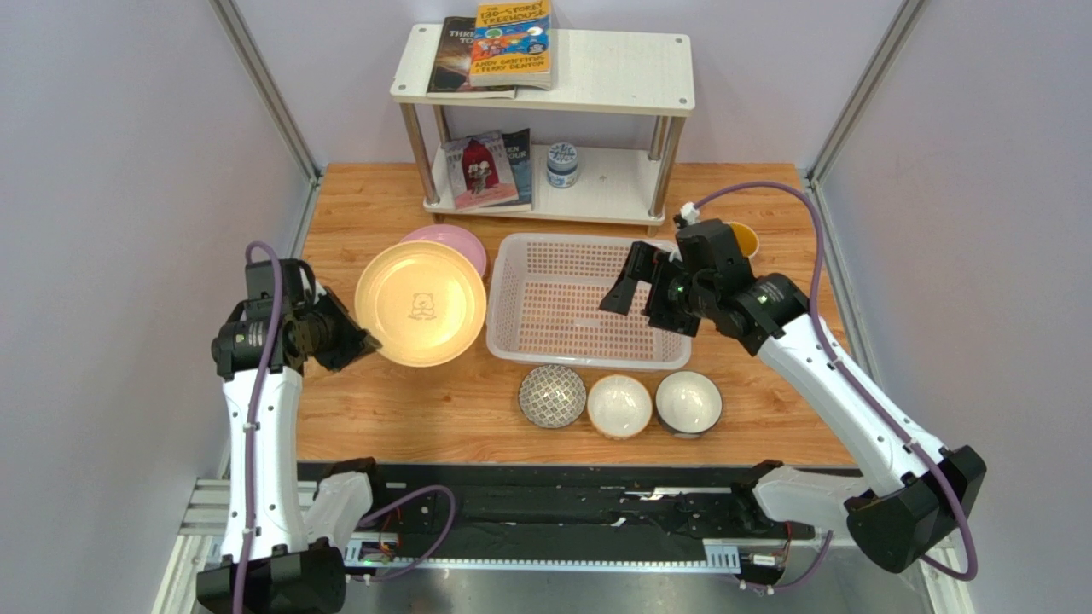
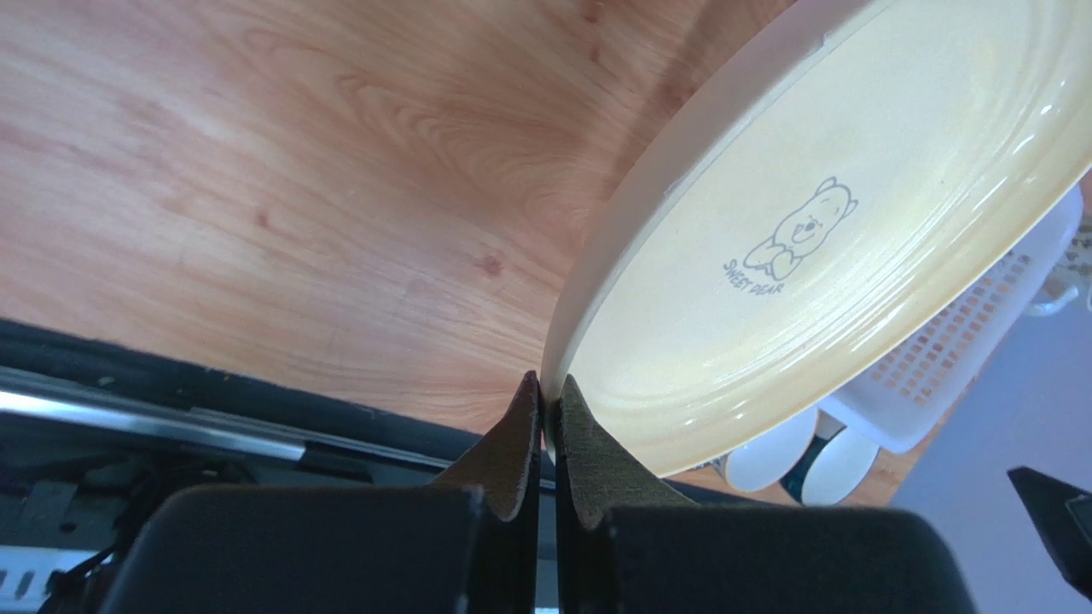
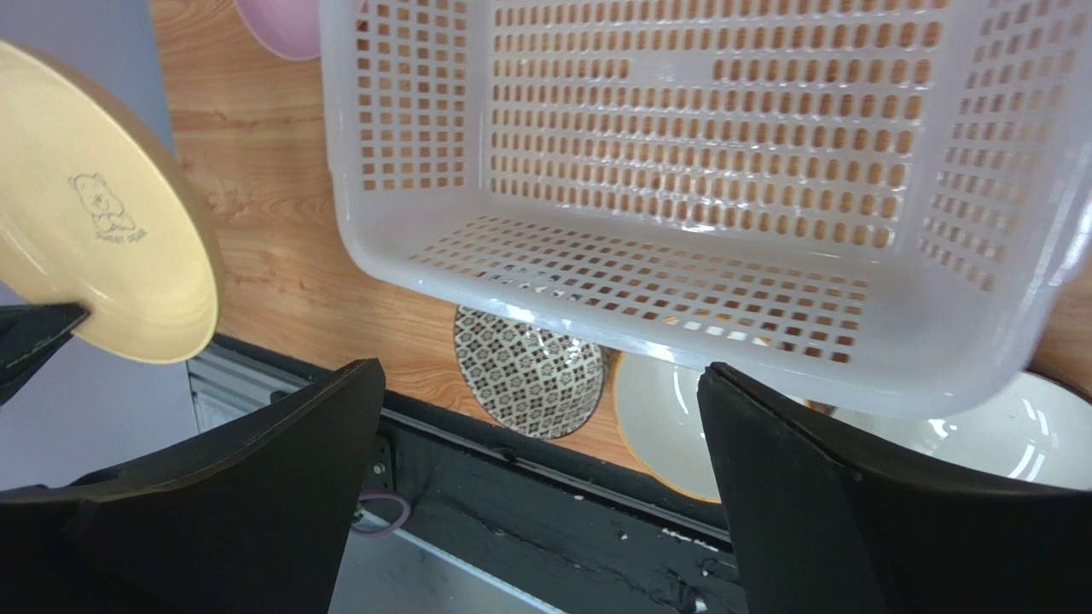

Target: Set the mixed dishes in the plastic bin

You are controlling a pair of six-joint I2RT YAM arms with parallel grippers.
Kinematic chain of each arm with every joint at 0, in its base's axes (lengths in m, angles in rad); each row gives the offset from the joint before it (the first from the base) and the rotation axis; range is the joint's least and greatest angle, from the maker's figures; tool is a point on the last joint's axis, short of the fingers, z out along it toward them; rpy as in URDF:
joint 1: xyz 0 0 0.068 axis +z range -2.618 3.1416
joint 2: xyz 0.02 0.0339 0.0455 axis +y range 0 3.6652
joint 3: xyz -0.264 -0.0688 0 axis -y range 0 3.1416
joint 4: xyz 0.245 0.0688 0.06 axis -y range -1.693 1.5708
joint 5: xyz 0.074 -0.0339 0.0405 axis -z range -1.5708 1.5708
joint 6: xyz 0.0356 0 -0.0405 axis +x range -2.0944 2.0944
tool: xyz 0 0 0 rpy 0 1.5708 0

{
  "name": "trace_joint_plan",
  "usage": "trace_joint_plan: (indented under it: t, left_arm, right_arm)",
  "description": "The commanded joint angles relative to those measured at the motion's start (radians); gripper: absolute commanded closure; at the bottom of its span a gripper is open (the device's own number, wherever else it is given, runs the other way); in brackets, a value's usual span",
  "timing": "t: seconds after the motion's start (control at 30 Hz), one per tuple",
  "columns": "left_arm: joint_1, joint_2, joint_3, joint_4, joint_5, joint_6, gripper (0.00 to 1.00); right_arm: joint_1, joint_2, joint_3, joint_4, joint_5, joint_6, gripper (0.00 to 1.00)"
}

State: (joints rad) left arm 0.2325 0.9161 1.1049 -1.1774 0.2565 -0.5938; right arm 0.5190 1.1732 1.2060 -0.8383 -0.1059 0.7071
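My left gripper (image 1: 359, 343) (image 2: 549, 409) is shut on the near-left rim of the pale yellow plate (image 1: 421, 305) (image 2: 820, 243), which is tilted up off the wood. Behind it, partly covered, lies the pink plate (image 1: 451, 241). The empty white plastic bin (image 1: 564, 307) (image 3: 718, 256) stands mid-table. Above its right side my right gripper (image 1: 645, 305) (image 3: 538, 499) hangs open, holding nothing. In front of the bin sit a grey patterned bowl (image 1: 553, 395) (image 3: 532, 371) and two white bowls (image 1: 619, 404) (image 1: 688, 402). The mug with yellow inside (image 1: 741, 238) peeks out behind the right arm.
A white two-tier shelf (image 1: 551, 90) stands at the back with books (image 1: 513, 45) and a small blue-white jar (image 1: 560, 164). A black rail (image 1: 538, 493) runs along the near table edge. Grey walls close in both sides.
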Motion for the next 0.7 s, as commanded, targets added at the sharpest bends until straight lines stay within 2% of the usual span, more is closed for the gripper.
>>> trace_joint_plan:
  t: [0.0, 0.1, 0.23, 0.37, 0.67]
  left_arm:
    - [-0.132, 0.001, 0.056, 0.104, 0.010, -0.121, 1.00]
    - [-0.195, 0.036, 0.044, 0.147, 0.040, -0.175, 1.00]
    - [-0.341, 0.067, 0.050, 0.179, -0.007, -0.224, 1.00]
    - [-0.412, 0.107, 0.053, 0.202, -0.006, -0.242, 1.00]
    - [-0.463, 0.121, 0.035, 0.206, -0.013, -0.242, 1.00]
  right_arm:
    - [0.067, 0.025, 0.038, 0.094, -0.023, 0.075, 0.00]
    - [0.108, 0.057, 0.040, 0.145, -0.026, 0.118, 0.01]
    - [0.208, 0.106, 0.053, 0.165, 0.032, 0.158, 0.00]
    - [0.260, 0.135, 0.029, 0.225, 0.051, 0.209, 0.01]
    - [0.351, 0.189, 0.000, 0.310, 0.104, 0.252, 0.02]
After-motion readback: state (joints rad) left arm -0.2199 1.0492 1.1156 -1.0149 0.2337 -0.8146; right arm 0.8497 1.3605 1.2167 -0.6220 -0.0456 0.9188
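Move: The left hand holds the yellow plate by its rim. From this hand, the open right gripper is about 40 cm right and 4 cm ahead, at much the same height. The plastic bin lies some 34 cm right, 16 ahead and 13 below, and the pink plate 6 right, 25 ahead and 16 below. From the right hand, the yellow plate's middle is about 33 cm left, 3 ahead and nearly level in height; the patterned bowl is 13 left, 5 back and 15 below. Still pinching the yellow plate's rim, the left hand carries it about 10 cm to the right, with a slight reach forward, turning some 15 degrees clockwise and easing to a stop. Meanwhile the right hand, fingers kept wide open, travels about 12 cm left over the bin towards the plate's free side, drifting slightly back and down. ##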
